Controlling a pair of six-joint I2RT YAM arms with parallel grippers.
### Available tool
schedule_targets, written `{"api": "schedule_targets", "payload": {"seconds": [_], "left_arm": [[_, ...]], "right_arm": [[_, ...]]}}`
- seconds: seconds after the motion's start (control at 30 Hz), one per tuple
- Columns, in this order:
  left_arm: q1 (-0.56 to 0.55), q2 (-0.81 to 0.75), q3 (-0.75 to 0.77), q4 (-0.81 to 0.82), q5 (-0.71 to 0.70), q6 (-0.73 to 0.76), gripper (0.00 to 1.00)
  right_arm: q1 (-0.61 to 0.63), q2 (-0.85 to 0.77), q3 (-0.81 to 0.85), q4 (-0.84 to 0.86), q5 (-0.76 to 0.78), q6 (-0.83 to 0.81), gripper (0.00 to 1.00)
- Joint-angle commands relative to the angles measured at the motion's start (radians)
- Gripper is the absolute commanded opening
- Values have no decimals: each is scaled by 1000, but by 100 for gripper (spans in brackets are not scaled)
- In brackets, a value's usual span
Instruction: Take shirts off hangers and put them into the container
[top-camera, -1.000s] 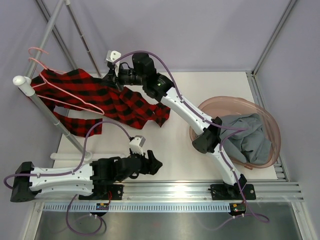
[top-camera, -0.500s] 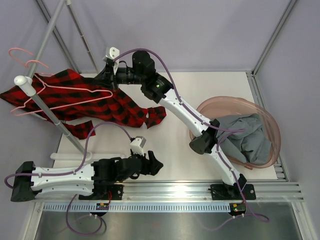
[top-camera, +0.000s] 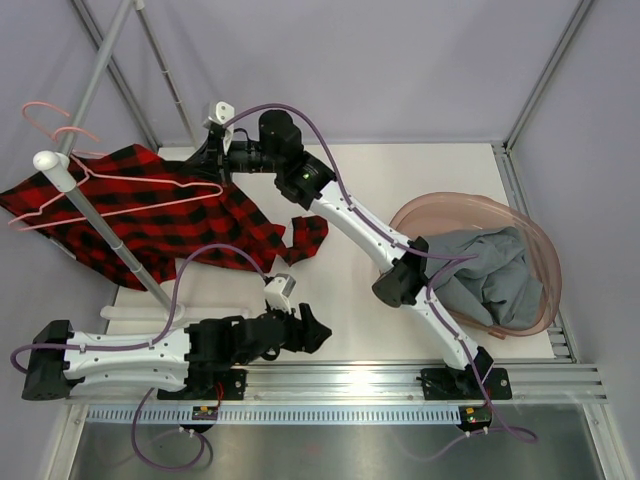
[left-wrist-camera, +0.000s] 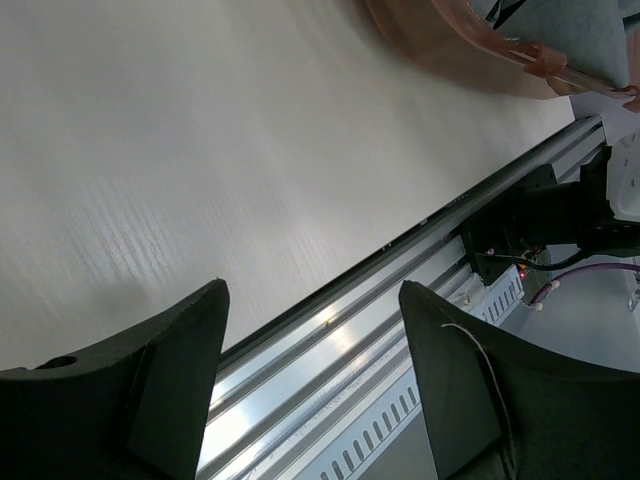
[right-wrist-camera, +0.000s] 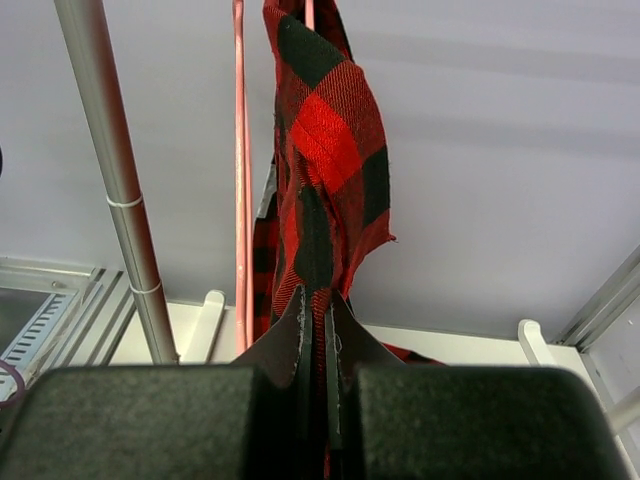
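Note:
The red-and-black plaid shirt (top-camera: 225, 215) hangs on a pink hanger (top-camera: 190, 181) at the grey rail, with one sleeve end trailing onto the table. My right gripper (top-camera: 210, 158) is stretched out to the far left and is shut on a fold of that shirt (right-wrist-camera: 325, 140). The fabric sits pinched between its fingers at the right gripper (right-wrist-camera: 317, 300), with the hanger wire (right-wrist-camera: 240, 150) just to the left. The grey shirt (top-camera: 490, 270) lies in the round pinkish container (top-camera: 460, 197). Low near the front rail, my left gripper (top-camera: 312, 330) is open and holds nothing (left-wrist-camera: 312, 290).
A second pink hanger (top-camera: 45, 110) hangs bare right beside the shirt's. The slanted grey rail pole (top-camera: 100, 215) crosses the left side; it rises just left of my right gripper (right-wrist-camera: 110, 180). The container's edge (left-wrist-camera: 450, 50) and the aluminium base track (left-wrist-camera: 350, 350) show in the left wrist view.
My right gripper has moved slightly left with the plaid shirt. Shirt and hanger have swung left across the rail. The left arm has barely shifted.

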Motion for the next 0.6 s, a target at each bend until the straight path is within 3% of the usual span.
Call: {"api": "schedule_targets", "payload": {"seconds": [0.0, 0.37, 0.57], "left_arm": [[-10, 2, 14, 53, -13, 6, 73], [-12, 1, 17, 33, -24, 3, 73], [-13, -29, 14, -10, -47, 0, 73]], "right_arm": [[-4, 30, 50, 105, -22, 37, 0], [-51, 26, -67, 145, -29, 115, 0], [-73, -90, -264, 195, 16, 139, 0]]}}
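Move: The plaid shirt is already pinched in the right hand. From that hand the container, where the shirts go, lies about 65 cm to the right, roughly level in depth and some 36 cm lower. The rack bar at the hooks is about 25 cm left, 3 cm back and 8 cm higher; the empty hanger's middle is about 19 cm left, 7 cm back and 2 cm higher. From the left hand the container lies about 43 cm right, 22 cm ahead and 9 cm below. Keeping its shut grip on the plaid shirt beside the empty hanger's end, the right hand eases forward first and then drops ever faster, sinking about 6.5 cm while going some 4 cm forward, with hardly any travel sideways. Its fingers stay pointed left towards the rack as the wrist rolls forward about 10 degrees around their line, and they bring the held edge of the shirt down with them. ##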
